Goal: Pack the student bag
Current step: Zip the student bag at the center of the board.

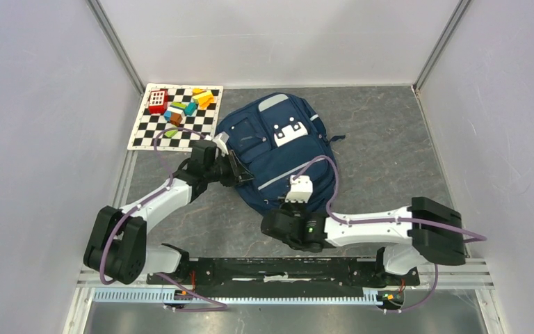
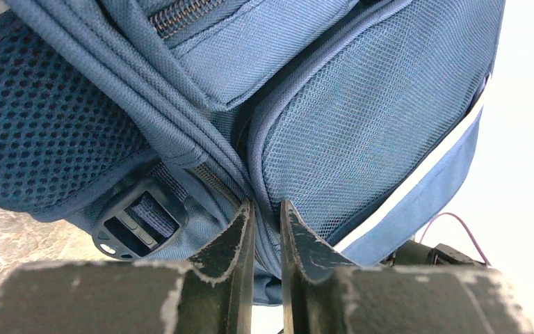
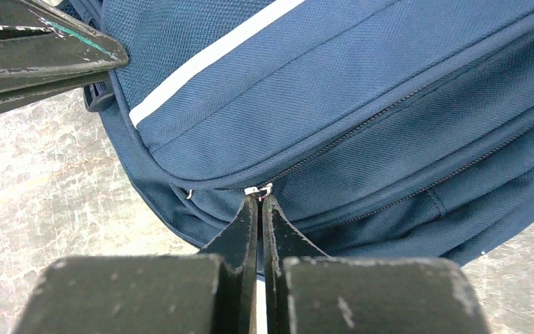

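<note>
The student bag (image 1: 278, 142), a navy backpack with grey stripes and a white buckle patch, lies front-up in the middle of the table. My left gripper (image 1: 240, 174) is at the bag's left side. In the left wrist view it (image 2: 264, 209) is shut on a fold of blue fabric beside a mesh pocket (image 2: 361, 118) and a dark strap buckle (image 2: 135, 226). My right gripper (image 1: 286, 207) is at the bag's near edge. Seen from the right wrist, it (image 3: 259, 200) is shut on a small silver zipper pull (image 3: 259, 189) on a closed zip line.
A black-and-white checkered mat (image 1: 146, 136) at the back left carries several coloured blocks (image 1: 193, 103) and a red toy (image 1: 157, 101). Grey walls stand close on both sides. The left arm's fingers (image 3: 42, 49) show at the upper left of the right wrist view.
</note>
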`<state>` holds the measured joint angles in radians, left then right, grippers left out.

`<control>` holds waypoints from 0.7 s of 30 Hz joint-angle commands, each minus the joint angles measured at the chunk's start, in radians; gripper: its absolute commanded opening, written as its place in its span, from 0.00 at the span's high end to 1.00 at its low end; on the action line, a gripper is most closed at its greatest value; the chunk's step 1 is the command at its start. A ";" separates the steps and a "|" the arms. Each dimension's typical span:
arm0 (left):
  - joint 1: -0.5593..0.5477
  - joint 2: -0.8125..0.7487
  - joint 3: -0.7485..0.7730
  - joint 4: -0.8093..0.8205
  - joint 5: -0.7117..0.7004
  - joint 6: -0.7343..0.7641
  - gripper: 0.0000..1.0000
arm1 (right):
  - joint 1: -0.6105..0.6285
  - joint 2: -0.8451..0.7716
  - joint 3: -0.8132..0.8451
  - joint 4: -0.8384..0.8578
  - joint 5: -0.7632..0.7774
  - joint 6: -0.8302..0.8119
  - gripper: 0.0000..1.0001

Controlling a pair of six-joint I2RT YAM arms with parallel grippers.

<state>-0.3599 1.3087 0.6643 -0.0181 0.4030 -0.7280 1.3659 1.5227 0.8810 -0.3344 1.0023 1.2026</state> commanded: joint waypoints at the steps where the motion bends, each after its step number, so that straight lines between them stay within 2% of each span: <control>1: 0.007 0.009 0.061 0.067 -0.061 0.072 0.98 | 0.007 -0.109 -0.139 -0.055 -0.051 -0.121 1.00; 4: 0.007 -0.011 0.050 0.066 -0.071 0.082 0.98 | -0.001 -0.180 -0.232 -0.027 -0.036 -0.162 1.00; 9: 0.001 -0.069 0.028 0.024 -0.081 0.105 0.98 | -0.058 -0.286 -0.319 0.125 -0.070 -0.400 1.00; 10: -0.004 -0.083 0.024 0.003 -0.081 0.111 0.94 | -0.064 -0.302 -0.329 0.167 -0.089 -0.446 1.00; 11: -0.009 -0.099 0.018 -0.021 -0.081 0.116 0.85 | -0.068 -0.317 -0.339 0.209 -0.109 -0.501 1.00; 14: -0.054 -0.152 -0.013 -0.066 -0.097 0.120 0.44 | -0.070 -0.341 -0.357 0.309 -0.163 -0.598 1.00; 15: -0.079 -0.176 -0.029 -0.074 -0.105 0.107 0.36 | -0.070 -0.342 -0.359 0.325 -0.178 -0.607 1.00; 17: -0.124 -0.213 -0.063 -0.071 -0.121 0.067 0.25 | -0.070 -0.338 -0.359 0.352 -0.198 -0.610 1.00; 21: -0.218 -0.267 -0.136 -0.021 -0.196 -0.053 0.18 | -0.070 -0.325 -0.359 0.388 -0.237 -0.598 1.00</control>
<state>-0.5095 1.0828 0.5884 -0.0723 0.2928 -0.6769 1.2976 1.1900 0.5407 0.0109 0.8299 0.6628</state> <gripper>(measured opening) 0.804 0.013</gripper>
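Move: My right fingers already hold the zip pull on the lower front of the student bag; the zipper runs on towards the bag's right side, roughly 14 cm to the right and 4 cm farther out. The loose second pull sits about 3 cm left of those fingers, and the middle of the white stripe some 6 cm ahead and 3 cm right. My left fingers are on the bag's left edge, with the held pull about 6 cm back and 8 cm right of them. I keep the zip pull pinched and draw it about 5 cm to the right, towards the bag's right side, then stop there and go on turning my right wrist counter-clockwise, some 15 degrees in all. My left hand first keeps its pinch on the bag's edge, giving a little back and right, then opens wide, lets go and rises 2–3 cm while backing off towards my base. ##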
